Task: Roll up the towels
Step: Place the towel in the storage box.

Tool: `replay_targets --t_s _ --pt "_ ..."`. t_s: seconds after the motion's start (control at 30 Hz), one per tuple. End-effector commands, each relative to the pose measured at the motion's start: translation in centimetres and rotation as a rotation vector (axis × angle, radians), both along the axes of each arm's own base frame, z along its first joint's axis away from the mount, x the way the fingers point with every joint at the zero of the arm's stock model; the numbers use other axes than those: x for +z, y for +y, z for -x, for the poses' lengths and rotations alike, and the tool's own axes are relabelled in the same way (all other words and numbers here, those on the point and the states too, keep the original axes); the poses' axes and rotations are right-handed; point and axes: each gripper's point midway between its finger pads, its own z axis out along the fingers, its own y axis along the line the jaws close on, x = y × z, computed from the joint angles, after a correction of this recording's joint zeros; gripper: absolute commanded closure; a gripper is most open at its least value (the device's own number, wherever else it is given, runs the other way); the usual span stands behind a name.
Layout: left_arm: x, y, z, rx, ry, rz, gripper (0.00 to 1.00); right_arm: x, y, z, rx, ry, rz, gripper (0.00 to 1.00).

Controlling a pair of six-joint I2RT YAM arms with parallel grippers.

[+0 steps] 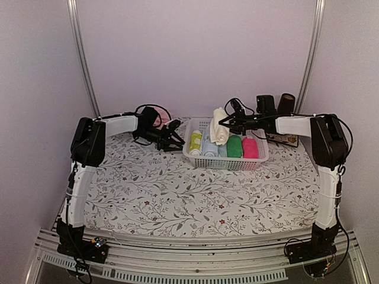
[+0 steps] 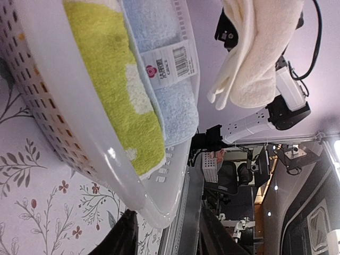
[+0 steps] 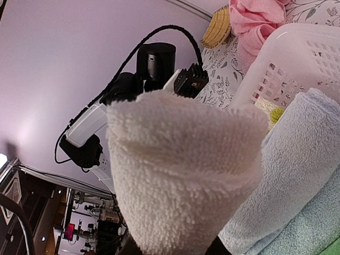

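Observation:
The cream towel [image 1: 219, 126] hangs rolled up above the white basket [image 1: 225, 161], with my right gripper [image 1: 225, 122] shut on it. In the right wrist view the cream towel [image 3: 180, 175] fills the frame and hides the fingers of my right gripper [image 3: 170, 247]. The pale pink towel [image 1: 159, 117] lies crumpled at the back of the table behind my left arm; the pink towel [image 3: 255, 21] also shows beyond the basket [image 3: 287, 58]. My left gripper [image 1: 176, 141] stands open at the basket's left end, its jaws apart on either side of the basket's [image 2: 53, 106] corner rim.
In the basket lie a yellow-green roll [image 1: 195, 142], a light blue roll [image 1: 210, 148], a green roll [image 1: 235, 146] and a magenta roll [image 1: 250, 148]. One dark cylinder stands at the back right. A floral cloth [image 1: 177, 195] covers the table.

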Motion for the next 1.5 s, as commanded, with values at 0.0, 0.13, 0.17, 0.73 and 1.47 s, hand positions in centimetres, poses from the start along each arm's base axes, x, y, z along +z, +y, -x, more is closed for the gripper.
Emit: replay_targets --t_s 0.0,0.13,0.17,0.73,1.47 --pt "1.6 1.3 -1.1 0.011 -0.051 0.045 0.58 -1.0 0.8 -0.2 0.043 0.018 -0.056 0.91" --pt "2.4 1.7 -0.7 0.012 -0.086 0.045 0.46 -2.9 0.9 -0.8 0.018 0.085 -0.055 0.91" --pt "2.4 1.8 -0.5 0.012 -0.093 0.043 0.42 -3.4 1.0 -0.9 0.011 0.097 -0.051 0.91" --pt "4.0 3.6 0.5 0.054 -0.216 -0.024 0.03 -9.3 -1.9 -2.8 -0.162 0.206 0.199 0.92" --pt "7.2 2.5 -5.8 0.240 -0.653 -0.345 0.03 -9.1 -1.5 -2.4 -0.102 0.209 0.237 0.91"
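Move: The rolled white towel is already in the right fingers. The gap for it, between the light-blue roll and the green towel, lies about 12 cm below that hand and 2 cm ahead. The blue roll is some 5 cm to its left and 3 ahead, the green towel 4 cm to its right and 2 ahead. From the left hand, half open beside the storage box, the box's left rim is about 2 cm right, 2 ahead and slightly below; the gap is 15 cm right, 6 ahead and 4 below. The rolled white towel goes down about 8 cm into the storage box, kept in the right hand's grip, easing some 2 cm forward and ending 2 cm to the right; its far end dips and the right fingers tilt down about 15 degrees. Meanwhile the left fingers open wide and that hand backs off leftward from the rim, about 3.5 cm, rising a little. ##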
